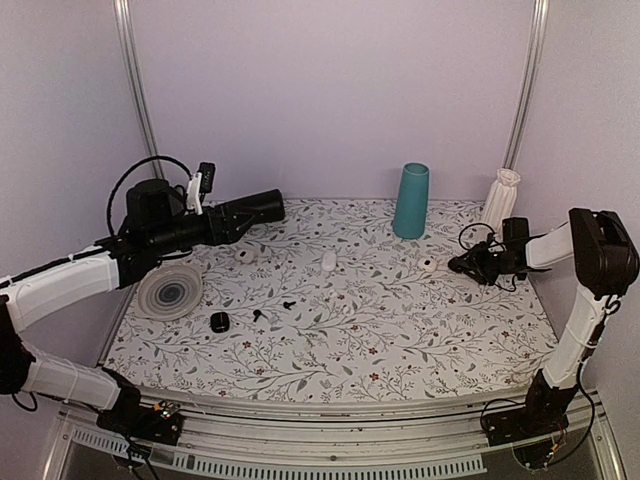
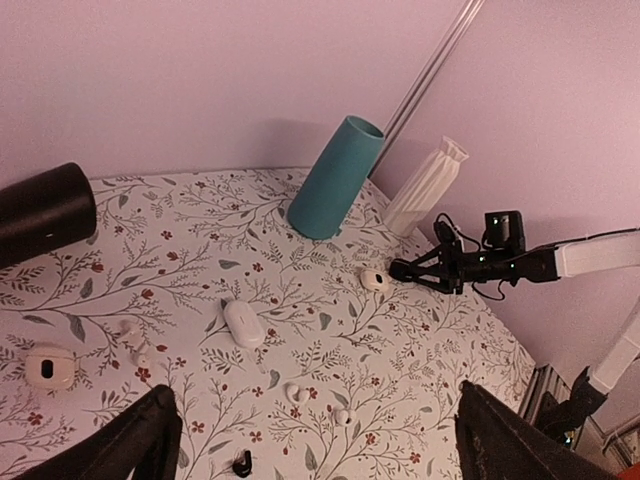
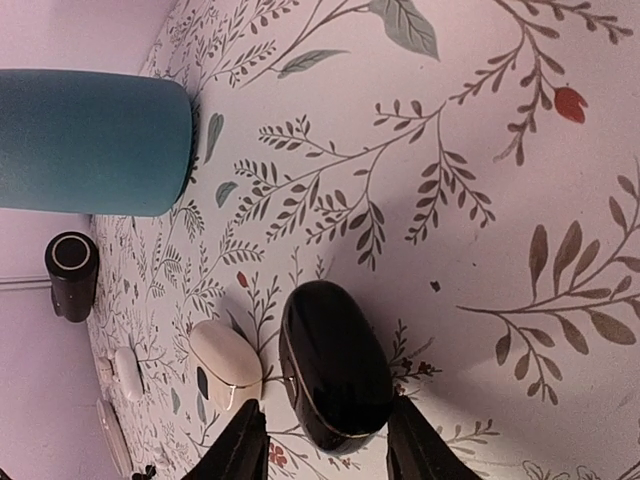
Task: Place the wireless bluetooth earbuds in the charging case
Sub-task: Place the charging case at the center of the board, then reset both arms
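Note:
A glossy black charging case (image 3: pixel 335 365), lid shut, lies on the floral table between the fingers of my right gripper (image 3: pixel 328 445). The jaws stand open around its near end, with a gap on the left side. A white case (image 3: pixel 225 365) lies just beside it. Two white earbuds (image 2: pixel 297 393) (image 2: pixel 343 415) and a black earbud (image 2: pixel 241 462) lie mid-table, in front of my left gripper (image 2: pixel 316 400), which hovers wide open and holds nothing. From above, two black earbuds (image 1: pixel 260 314) (image 1: pixel 289 304) lie near a small black case (image 1: pixel 219 322).
A teal cup (image 1: pixel 411 200) and a white ribbed vase (image 1: pixel 500 198) stand at the back right. A black cylinder (image 1: pixel 262 207) lies at the back left. There is a closed white case (image 1: pixel 328 262), an open white case (image 1: pixel 245 256) and a grey ringed disc (image 1: pixel 168 292).

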`<state>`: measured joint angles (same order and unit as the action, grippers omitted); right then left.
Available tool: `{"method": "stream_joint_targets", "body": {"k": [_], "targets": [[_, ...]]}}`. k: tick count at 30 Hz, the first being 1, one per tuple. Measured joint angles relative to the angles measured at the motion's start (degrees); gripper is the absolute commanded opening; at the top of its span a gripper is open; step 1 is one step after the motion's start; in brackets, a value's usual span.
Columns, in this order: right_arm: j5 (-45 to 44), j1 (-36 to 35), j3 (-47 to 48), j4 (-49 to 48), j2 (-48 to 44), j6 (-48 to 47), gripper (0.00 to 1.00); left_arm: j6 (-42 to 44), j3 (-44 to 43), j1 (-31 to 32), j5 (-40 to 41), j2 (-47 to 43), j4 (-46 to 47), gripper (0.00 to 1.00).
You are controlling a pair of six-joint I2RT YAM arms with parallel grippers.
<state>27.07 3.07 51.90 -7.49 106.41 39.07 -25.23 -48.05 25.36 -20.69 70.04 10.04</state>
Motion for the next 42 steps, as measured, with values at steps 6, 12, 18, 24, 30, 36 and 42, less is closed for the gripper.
{"method": "stream_joint_targets", "body": {"k": [6,12,18,24,30,36,42], "targets": [[-1.2,0.0,1.0,2.4,0.3,-1.9,0.67,0.0,2.1,0.1,0.3,-1.0,-0.5,0.96],[-4.5,0.0,1.3,4.5,-1.9,-4.4,0.95,0.4,3.1,0.4,2.9,-1.0,1.1,0.96],[-7.2,0.0,-0.9,4.8,-9.0,-5.9,0.99,0.8,7.2,0.4,9.1,-1.0,4.6,0.96],[-12.3,-1.7,-5.5,4.4,-19.2,-8.6,0.99,1.7,10.6,0.4,13.8,-2.6,8.7,0.96],[-19.3,-8.5,-10.3,1.7,-29.5,-11.9,0.99,2.7,10.7,0.4,15.4,-2.4,10.4,0.96],[-24.9,-18.6,-13.7,-2.9,-37.5,-14.2,0.99,4.0,11.0,0.4,15.8,-1.9,12.3,0.96],[-27.5,-27.6,-10.4,-4.0,-39.5,-16.3,0.99,5.3,12.0,0.4,15.4,-1.7,14.8,0.96]]}}
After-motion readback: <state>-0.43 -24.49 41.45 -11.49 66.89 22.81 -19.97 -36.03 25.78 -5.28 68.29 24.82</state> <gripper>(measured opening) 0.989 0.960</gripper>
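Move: The black charging case lies on the table at the right fingertips, its middle about 1 cm ahead, 3 cm left and 1 cm below the hand point. Level with it, the white case sits some 7 cm farther left. From the right hand, the teal vase stands about 13 cm ahead and 13 cm left, the white vase 7 cm ahead and 5 cm right. From the left hand, the black case is roughly 11 cm ahead, 49 cm right and 26 cm below. Right fingers open off the black case, then climb some 20 cm, swinging left, tipping up; left hand drifts left. ##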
